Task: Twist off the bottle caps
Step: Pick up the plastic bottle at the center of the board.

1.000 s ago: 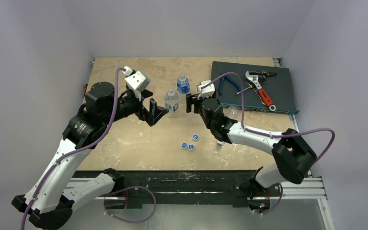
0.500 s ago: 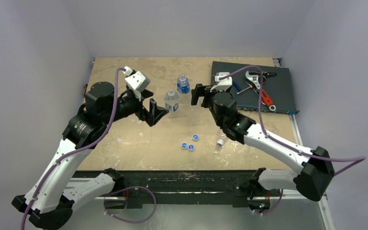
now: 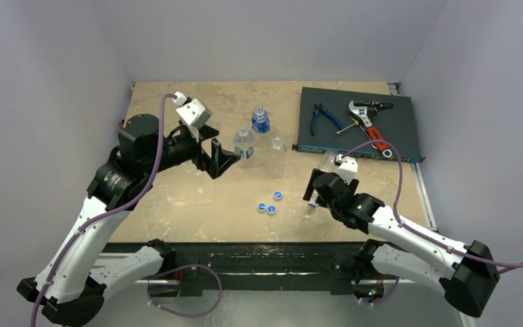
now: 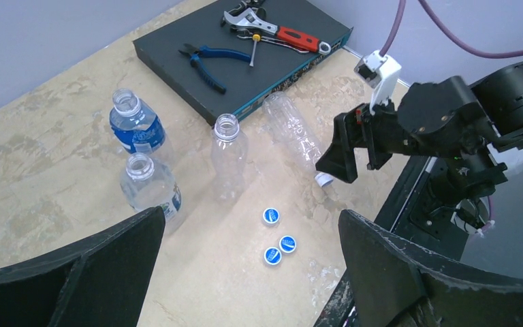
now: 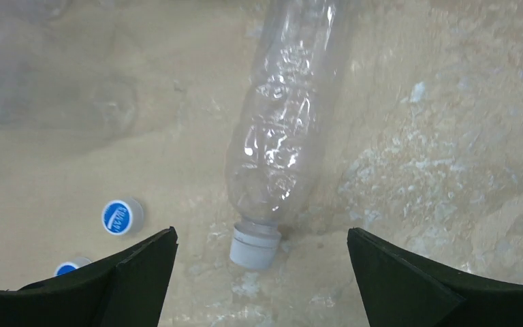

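Three bottles stand uncapped mid-table: two labelled ones [image 3: 261, 121] [image 3: 244, 145] and a clear unlabelled one [image 3: 277, 152]. A fourth clear, crinkled bottle [image 5: 282, 122] lies on its side with a white cap [image 5: 254, 246] on its neck. Three blue caps [image 3: 278, 195] [image 3: 262, 206] [image 3: 271, 209] lie loose on the table. My right gripper [image 5: 259, 279] hovers open just above and in front of the white cap, one finger on each side, touching nothing. My left gripper [image 3: 221, 158] hangs open and empty left of the standing bottles.
A dark flat box [image 3: 395, 129] at the back right carries blue pliers [image 3: 324, 117], a wrench [image 3: 362, 109] and a red-handled tool [image 3: 377, 139]. The table's near edge and black rail [image 3: 272, 255] run in front of the right gripper.
The right arm has drawn back from the clear standing bottle to the near side, down over the lying bottle's capped neck, and its jaws have opened wider. The left arm has barely moved.
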Robot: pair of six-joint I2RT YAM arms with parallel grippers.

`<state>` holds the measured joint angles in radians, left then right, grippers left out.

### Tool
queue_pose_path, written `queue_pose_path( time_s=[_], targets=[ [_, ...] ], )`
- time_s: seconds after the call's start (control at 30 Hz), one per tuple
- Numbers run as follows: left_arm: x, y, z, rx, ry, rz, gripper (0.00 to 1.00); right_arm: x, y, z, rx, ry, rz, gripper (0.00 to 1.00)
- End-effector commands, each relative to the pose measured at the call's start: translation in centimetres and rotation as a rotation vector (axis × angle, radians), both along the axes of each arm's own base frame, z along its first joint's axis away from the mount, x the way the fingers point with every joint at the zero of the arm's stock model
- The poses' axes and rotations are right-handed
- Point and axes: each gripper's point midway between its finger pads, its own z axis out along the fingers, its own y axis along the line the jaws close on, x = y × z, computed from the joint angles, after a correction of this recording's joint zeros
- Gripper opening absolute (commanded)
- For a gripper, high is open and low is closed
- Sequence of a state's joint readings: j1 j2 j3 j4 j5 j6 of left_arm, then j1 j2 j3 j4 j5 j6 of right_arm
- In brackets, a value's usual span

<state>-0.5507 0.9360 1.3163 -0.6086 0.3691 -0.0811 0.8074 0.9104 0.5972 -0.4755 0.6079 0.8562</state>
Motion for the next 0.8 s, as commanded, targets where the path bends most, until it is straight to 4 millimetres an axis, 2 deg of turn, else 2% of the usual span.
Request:
queue_pose_path(
  time_s=[0.0, 0.17, 0.3, 0.57, 0.77],
  targets=[
    [-0.3, -0.2, 1.8, -0.043, -0.029, -0.022, 1.0, -1.2, 0.6, -2.4, 0.042, 0.091, -0.036, 0.99],
    [-0.4, -0.3, 1.8, -0.042, -0.027, -0.031, 1.0, -1.5, 1.3, -4.7, 0.011, 0.15, -0.063, 0.98],
    [-0.4, -0.5, 1.7, -0.043, -0.023, -0.041, 1.0, -1.2, 1.7, -6.1, 0.043, 0.144, -0.096, 0.89],
    [-0.6, -0.8, 1.7, -0.04, -0.026, -0.064, 1.0, -0.3, 1.9, -7.1, 0.057, 0.111, -0.136, 0.58],
    [-1.3, -1.0, 2.0, -0.037, -0.038, -0.111, 1.0, 0.0, 1.5, -7.5, 0.047, 0.1, -0.168, 0.28]
  ],
)
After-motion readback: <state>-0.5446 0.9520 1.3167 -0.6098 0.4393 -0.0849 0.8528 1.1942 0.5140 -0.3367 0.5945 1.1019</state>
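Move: Below the right hand, about 9 cm down, some 2 cm left and 1 cm back, is the white cap of the lying plastic bottle, whose middle is about 9 cm ahead and 2 cm right. One loose blue cap lies some 14 cm left and 2 cm ahead; an empty bottle stands roughly 16 cm left and 10 cm ahead. From the left hand the white cap is about 30 cm right, level fore and aft, and some 35 cm down. Dropping about 8 cm onto the neck end of the lying bottle, the right hand first eases back a little, then shifts some 2 cm left and tips about 10 degrees further down. Its wide-open fingers straddle the white cap and close to roughly a third, pinching the cap from its left and right sides. ##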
